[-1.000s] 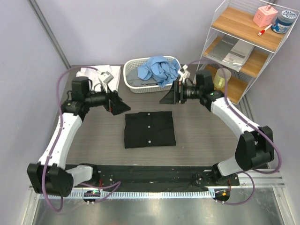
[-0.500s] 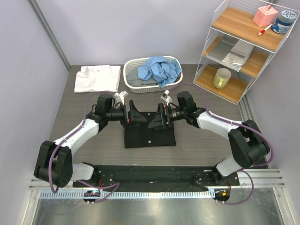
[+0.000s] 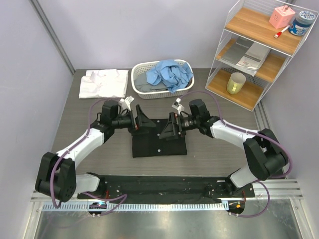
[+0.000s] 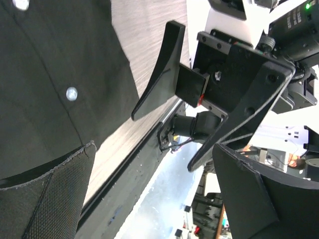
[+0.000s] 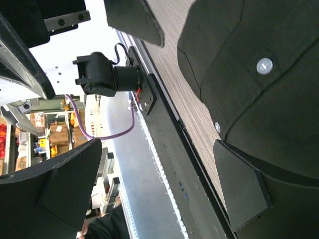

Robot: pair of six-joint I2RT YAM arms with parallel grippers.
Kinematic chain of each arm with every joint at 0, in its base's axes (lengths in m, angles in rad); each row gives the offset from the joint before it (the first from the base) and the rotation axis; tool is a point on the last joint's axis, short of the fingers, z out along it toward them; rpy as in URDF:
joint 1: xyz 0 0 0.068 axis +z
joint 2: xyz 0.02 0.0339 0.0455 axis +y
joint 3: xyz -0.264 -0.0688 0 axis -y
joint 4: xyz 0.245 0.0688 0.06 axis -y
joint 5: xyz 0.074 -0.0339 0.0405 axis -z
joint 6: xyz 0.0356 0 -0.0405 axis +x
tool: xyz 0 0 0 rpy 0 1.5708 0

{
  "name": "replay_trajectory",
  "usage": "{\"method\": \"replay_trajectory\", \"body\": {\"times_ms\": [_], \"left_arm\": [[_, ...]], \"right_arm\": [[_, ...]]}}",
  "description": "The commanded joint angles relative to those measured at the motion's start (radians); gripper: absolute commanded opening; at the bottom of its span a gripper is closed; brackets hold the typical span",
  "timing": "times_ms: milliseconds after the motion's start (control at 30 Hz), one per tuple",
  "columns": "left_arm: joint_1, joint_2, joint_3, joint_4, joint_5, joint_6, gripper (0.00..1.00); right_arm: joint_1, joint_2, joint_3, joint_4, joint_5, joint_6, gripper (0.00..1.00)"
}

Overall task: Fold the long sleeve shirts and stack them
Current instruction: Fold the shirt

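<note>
A black long sleeve shirt [image 3: 158, 139] with small white buttons lies folded flat at the table's centre. My left gripper [image 3: 143, 121] and right gripper [image 3: 168, 128] hover face to face over its far edge, both open and holding nothing. A white shirt [image 3: 103, 82] lies folded at the back left. A light blue shirt [image 3: 169, 73] is crumpled in the basket. In the left wrist view the black shirt [image 4: 50, 74] fills the upper left and my left gripper [image 4: 159, 194] gapes wide. In the right wrist view the black shirt [image 5: 259, 99] lies beside the open right gripper [image 5: 149, 194].
A white slatted basket [image 3: 134, 79] stands at the back centre, with grey cloth under the blue shirt. A wire and wood shelf rack [image 3: 259, 55] at the back right carries a yellow cup [image 3: 235, 83], papers and small containers. Walls close in the left and back sides.
Both arms have swung in from the back of the table to the centre and lowered over the black shirt's far edge. Both grippers stayed open.
</note>
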Motion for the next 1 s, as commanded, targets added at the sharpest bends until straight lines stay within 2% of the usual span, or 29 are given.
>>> {"method": "replay_trajectory", "body": {"times_ms": [0,167,300,467,633,733,900,967], "left_arm": [[0.003,-0.054,-0.066,0.092,0.016,-0.054,1.0],[0.003,-0.051,-0.087,0.104,0.034,0.007,1.0],[-0.001,-0.051,-0.161,0.298,0.152,-0.079,1.0],[-0.044,-0.037,-0.191,0.302,0.181,-0.067,1.0],[-0.046,0.018,-0.25,0.319,0.149,-0.031,1.0],[-0.02,0.089,-0.27,0.301,0.128,0.005,1.0],[0.023,0.329,-0.232,0.315,0.148,0.065,1.0],[0.049,0.412,-0.21,0.316,0.158,0.081,1.0]], "right_arm": [[0.004,-0.026,-0.021,0.072,-0.018,0.016,1.0],[0.007,-0.003,-0.027,0.064,-0.017,-0.011,1.0],[0.03,0.005,-0.077,0.15,-0.057,0.057,1.0],[0.077,0.045,-0.105,0.268,-0.107,0.118,1.0],[0.076,0.138,-0.136,0.365,-0.135,0.167,1.0],[0.059,0.198,-0.15,0.437,-0.153,0.204,1.0],[0.022,0.335,-0.176,0.508,-0.183,0.252,1.0],[0.004,0.414,-0.194,0.61,-0.196,0.32,1.0]]}}
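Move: The folded dark shirt's middle lies about 7 cm to the left hand's right, some 2 cm back and 16 cm below. From the right hand, its middle is roughly 5 cm to the left, 1 cm ahead and 13 cm below. The laundry basket stands about 32 cm beyond the shirt's middle, almost straight out, and the white folded cloth is about 27 cm ahead and 21 cm left of the left hand. Back towards the bases by about 5 cm left and 4 cm right, then mostly down, both hands close in on the near half of the folded dark shirt from either side. The left sinks some 11 cm and the right 8, fingers wide open and pointing inward, each wrist rolling its forward side down by roughly 15 degrees. Contact can't be seen. ##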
